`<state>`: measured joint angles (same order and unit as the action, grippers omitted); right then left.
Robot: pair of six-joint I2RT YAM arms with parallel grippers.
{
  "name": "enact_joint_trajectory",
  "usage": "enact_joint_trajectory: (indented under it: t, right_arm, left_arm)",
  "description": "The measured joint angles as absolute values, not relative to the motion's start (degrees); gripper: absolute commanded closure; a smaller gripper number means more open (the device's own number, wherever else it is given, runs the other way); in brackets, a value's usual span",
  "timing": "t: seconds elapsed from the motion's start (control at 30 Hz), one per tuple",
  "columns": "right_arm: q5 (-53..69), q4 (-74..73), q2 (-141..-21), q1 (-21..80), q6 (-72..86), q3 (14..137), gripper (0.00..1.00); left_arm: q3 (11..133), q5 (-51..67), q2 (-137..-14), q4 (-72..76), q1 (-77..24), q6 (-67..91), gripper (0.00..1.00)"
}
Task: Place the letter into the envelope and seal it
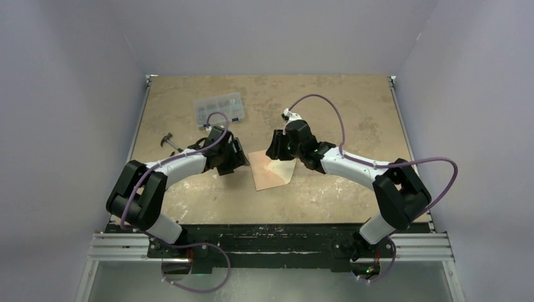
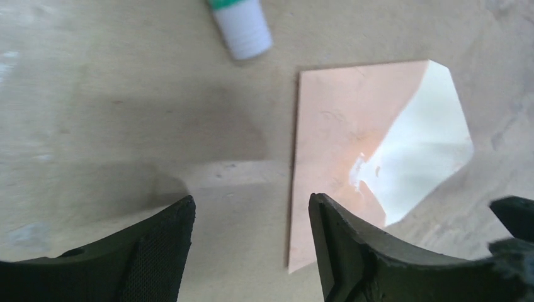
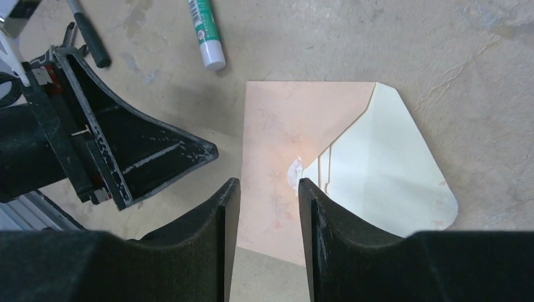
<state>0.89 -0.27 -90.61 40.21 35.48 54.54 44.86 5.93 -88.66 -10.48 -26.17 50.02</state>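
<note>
The envelope (image 1: 271, 171) lies flat on the table between the two arms, its salmon body (image 3: 283, 126) towards the left arm. Its pale cream flap (image 3: 387, 163) is open and points right. A small whitish patch sits at the flap's base. No separate letter sheet shows; the letter is hidden or out of view. My left gripper (image 2: 252, 207) is open and empty, just left of the envelope's (image 2: 334, 138) left edge. My right gripper (image 3: 267, 185) is open and empty, hovering over the envelope's body near the flap's base.
A green-and-white glue stick (image 3: 204, 34) lies on the table beyond the envelope; its white end shows in the left wrist view (image 2: 242, 28). A small hammer (image 1: 170, 143) and a clear plastic parts box (image 1: 220, 108) lie at the back left.
</note>
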Motion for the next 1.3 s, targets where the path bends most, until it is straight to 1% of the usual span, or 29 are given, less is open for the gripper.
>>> enact_joint_trajectory:
  t: [0.1, 0.3, 0.43, 0.5, 0.6, 0.63, 0.7, 0.73, 0.77, 0.97, 1.03, 1.07, 1.1, 1.13, 1.2, 1.23, 1.3]
  right_arm:
    - [0.51, -0.14, -90.3, 40.18, 34.57, 54.98, 0.57]
    - [0.51, -0.45, -90.35, 40.18, 33.58, 54.92, 0.57]
    - [0.54, -0.47, -90.35, 40.18, 32.95, 54.81, 0.56]
    - [0.54, -0.3, -90.02, 40.18, 32.58, 54.39, 0.56]
    - [0.78, 0.23, -89.17, 40.18, 32.27, 53.25, 0.56]
    - [0.97, 0.45, -88.95, 40.18, 32.14, 52.99, 0.56]
    - [1.06, 0.91, -88.97, 40.18, 31.83, 52.95, 0.57]
    - [1.08, 1.1, -88.97, 40.18, 31.7, 52.95, 0.57]
    - [1.06, 1.28, -88.97, 40.18, 31.53, 52.95, 0.57]
    - [1.04, 3.18, -90.04, 40.18, 30.37, 52.95, 0.57]
    - [1.06, 3.57, -90.5, 40.18, 30.22, 52.95, 0.57]
    - [1.06, 3.81, -90.67, 40.18, 30.06, 52.95, 0.57]
    - [1.13, 4.01, -90.78, 40.18, 29.93, 52.95, 0.57]
    - [1.13, 4.16, -90.8, 40.18, 29.8, 52.95, 0.57]
    - [1.26, 4.73, -90.85, 40.18, 29.5, 52.95, 0.56]
    - [1.41, 5.08, -90.96, 40.18, 29.34, 52.95, 0.55]
    - [2.04, 5.91, -91.48, 40.18, 29.17, 52.95, 0.52]
  left_arm:
    - [46.57, 1.37, -88.16, -14.94, -25.26, 49.04, 0.3]
    - [50.02, -8.21, -89.1, -20.08, -22.04, 49.45, 0.3]
    - [55.92, -11.64, -94.89, -20.43, -21.71, 50.3, 0.31]
    - [60.12, -12.08, -98.96, -20.49, -21.76, 50.15, 0.31]
    - [62.81, -11.86, -101.34, -20.01, -21.78, 50.0, 0.31]
    - [62.81, -11.94, -101.32, -20.03, -21.78, 50.06, 0.33]
    - [62.89, -12.4, -101.43, -20.25, -21.78, 50.39, 0.45]
    - [63.22, -12.82, -101.73, -20.75, -21.78, 50.54, 0.49]
    - [63.96, -13.37, -102.37, -21.21, -21.78, 50.74, 0.51]
    - [72.38, -16.95, -110.04, -23.64, -22.24, 51.57, 0.5]
    - [74.08, -18.11, -111.2, -24.49, -22.52, 51.7, 0.52]
    - [74.7, -18.74, -111.81, -25.19, -22.59, 51.68, 0.55]
    - [75.37, -19.18, -112.22, -25.76, -22.65, 51.68, 0.63]
    - [75.77, -19.42, -112.55, -26.04, -22.7, 51.68, 0.71]
    - [76.09, -20.05, -112.9, -26.5, -22.81, 51.48, 0.91]
    - [76.07, -20.14, -112.92, -26.63, -22.81, 51.42, 0.99]
    - [76.07, -19.99, -112.9, -26.52, -22.81, 51.27, 1.0]
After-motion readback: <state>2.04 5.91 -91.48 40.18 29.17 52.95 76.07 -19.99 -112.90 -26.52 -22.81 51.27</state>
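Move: The glue stick lies about 12 cm ahead of the left hand, 6 cm to its left and 2 cm lower. The clear parts box is some 29 cm ahead and 12 cm left; the envelope, with its glued spot, is roughly level with the hand, 12 cm to its right and 3 cm below. From the right hand the glue stick is about 17 cm left, 8 cm ahead and 9 cm below. The left hand swings left, then forward about 12 cm, rolling some 20 degrees, and pinches the glue stick. ##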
